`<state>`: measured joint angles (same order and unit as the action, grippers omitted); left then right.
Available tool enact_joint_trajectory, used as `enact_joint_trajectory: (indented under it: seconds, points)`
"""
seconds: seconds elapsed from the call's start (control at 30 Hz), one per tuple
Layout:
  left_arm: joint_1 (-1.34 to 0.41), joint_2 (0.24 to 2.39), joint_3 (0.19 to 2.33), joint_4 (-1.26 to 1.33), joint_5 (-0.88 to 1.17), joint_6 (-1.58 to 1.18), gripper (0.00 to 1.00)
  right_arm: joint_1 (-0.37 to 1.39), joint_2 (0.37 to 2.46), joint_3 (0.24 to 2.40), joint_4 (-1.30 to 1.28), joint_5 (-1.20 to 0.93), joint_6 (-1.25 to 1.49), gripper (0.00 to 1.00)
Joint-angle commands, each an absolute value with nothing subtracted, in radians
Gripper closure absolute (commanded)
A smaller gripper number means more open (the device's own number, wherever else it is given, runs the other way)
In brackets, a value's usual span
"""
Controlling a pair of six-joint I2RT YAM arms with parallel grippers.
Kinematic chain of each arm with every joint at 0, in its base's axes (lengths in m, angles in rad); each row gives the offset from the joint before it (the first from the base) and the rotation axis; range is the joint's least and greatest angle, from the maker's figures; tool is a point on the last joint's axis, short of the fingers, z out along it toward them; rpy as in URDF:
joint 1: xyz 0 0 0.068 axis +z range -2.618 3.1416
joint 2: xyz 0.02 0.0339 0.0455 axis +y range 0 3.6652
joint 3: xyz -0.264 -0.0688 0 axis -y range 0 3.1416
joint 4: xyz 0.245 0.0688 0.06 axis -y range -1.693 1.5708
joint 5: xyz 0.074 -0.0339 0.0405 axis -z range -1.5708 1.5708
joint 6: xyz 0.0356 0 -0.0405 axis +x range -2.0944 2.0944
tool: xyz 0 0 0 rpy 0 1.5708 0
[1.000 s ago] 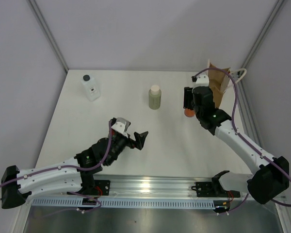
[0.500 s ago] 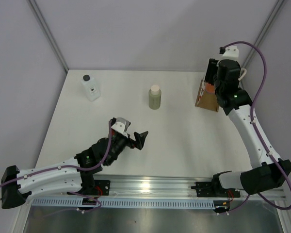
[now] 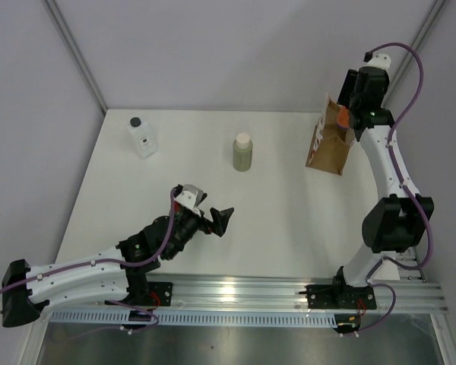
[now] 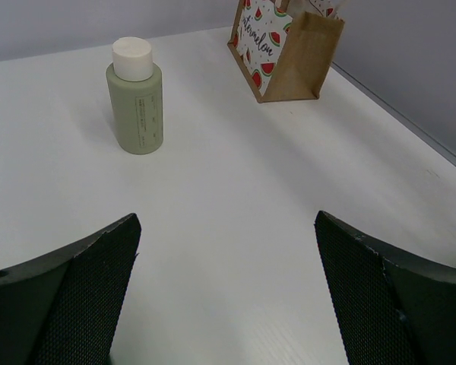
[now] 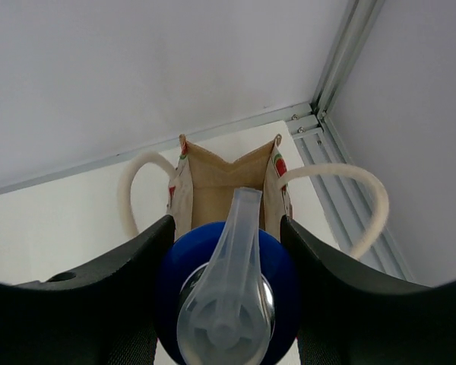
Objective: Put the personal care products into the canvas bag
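Observation:
My right gripper is shut on the orange-red bottle. The bottle's blue cap and clear pump head fill the space between the fingers. It hangs just above the open mouth of the canvas bag, which stands upright at the table's far right. The olive-green bottle stands at the middle back and the clear square bottle at the back left. My left gripper is open and empty, high over the near middle of the table.
The bag's white cord handles splay out to both sides of its mouth. Walls and a metal corner post stand close behind the bag. The table's right edge runs just past it. A metal rail lines the near edge.
The right arm lifted the orange-red bottle from above the table to the left of the bag, up and back to above the bag's mouth. The left arm stayed still.

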<state>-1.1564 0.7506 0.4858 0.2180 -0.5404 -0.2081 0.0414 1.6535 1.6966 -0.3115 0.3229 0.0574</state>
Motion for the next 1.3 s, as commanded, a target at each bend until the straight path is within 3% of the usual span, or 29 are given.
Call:
enact_joint_trajectory:
  seconds: [0.0,0.5,1.17,1.27]
  points:
    - [-1.161,0.739,0.505,0.224,-0.514,-0.239,0.01,0.02,1.748,1.841,-0.172,0.265,0.072,1.0]
    - [-1.161,0.756,0.514,0.215,-0.491,-0.252,0.01,-0.029,2.085,1.974,-0.104,0.236,0.163,1.0]
    - [-1.161,0.77,0.515,0.213,-0.506,-0.239,0.01,-0.048,2.181,1.744,0.233,0.189,0.129,1.0]
    - [-1.161,0.772,0.517,0.213,-0.509,-0.239,0.01,-0.048,2.195,1.747,0.221,0.183,0.135,0.9]
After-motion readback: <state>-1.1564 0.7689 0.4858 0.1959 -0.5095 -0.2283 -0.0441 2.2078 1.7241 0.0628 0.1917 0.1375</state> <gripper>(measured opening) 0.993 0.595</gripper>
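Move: The canvas bag stands with its open mouth up, its middle about 12 cm ahead of the right hand, 2 cm to the right and some 24 cm below; that hand already holds the orange bottle by its blue cap. The green bottle stands roughly 30 cm to the left of the bag and 7 cm nearer the robot. From the left hand the bag lies some 42 cm ahead, 37 cm to the right and 13 cm lower. The orange bottle, still gripped at its cap, is carried by the right hand down some 22 cm and forward about 12 cm into the mouth of the canvas bag, between its two printed sides. The drop steepens, nearly halts while the hand creeps forward, then resumes straight down; the fingers tip slightly lower and keep their hold. ##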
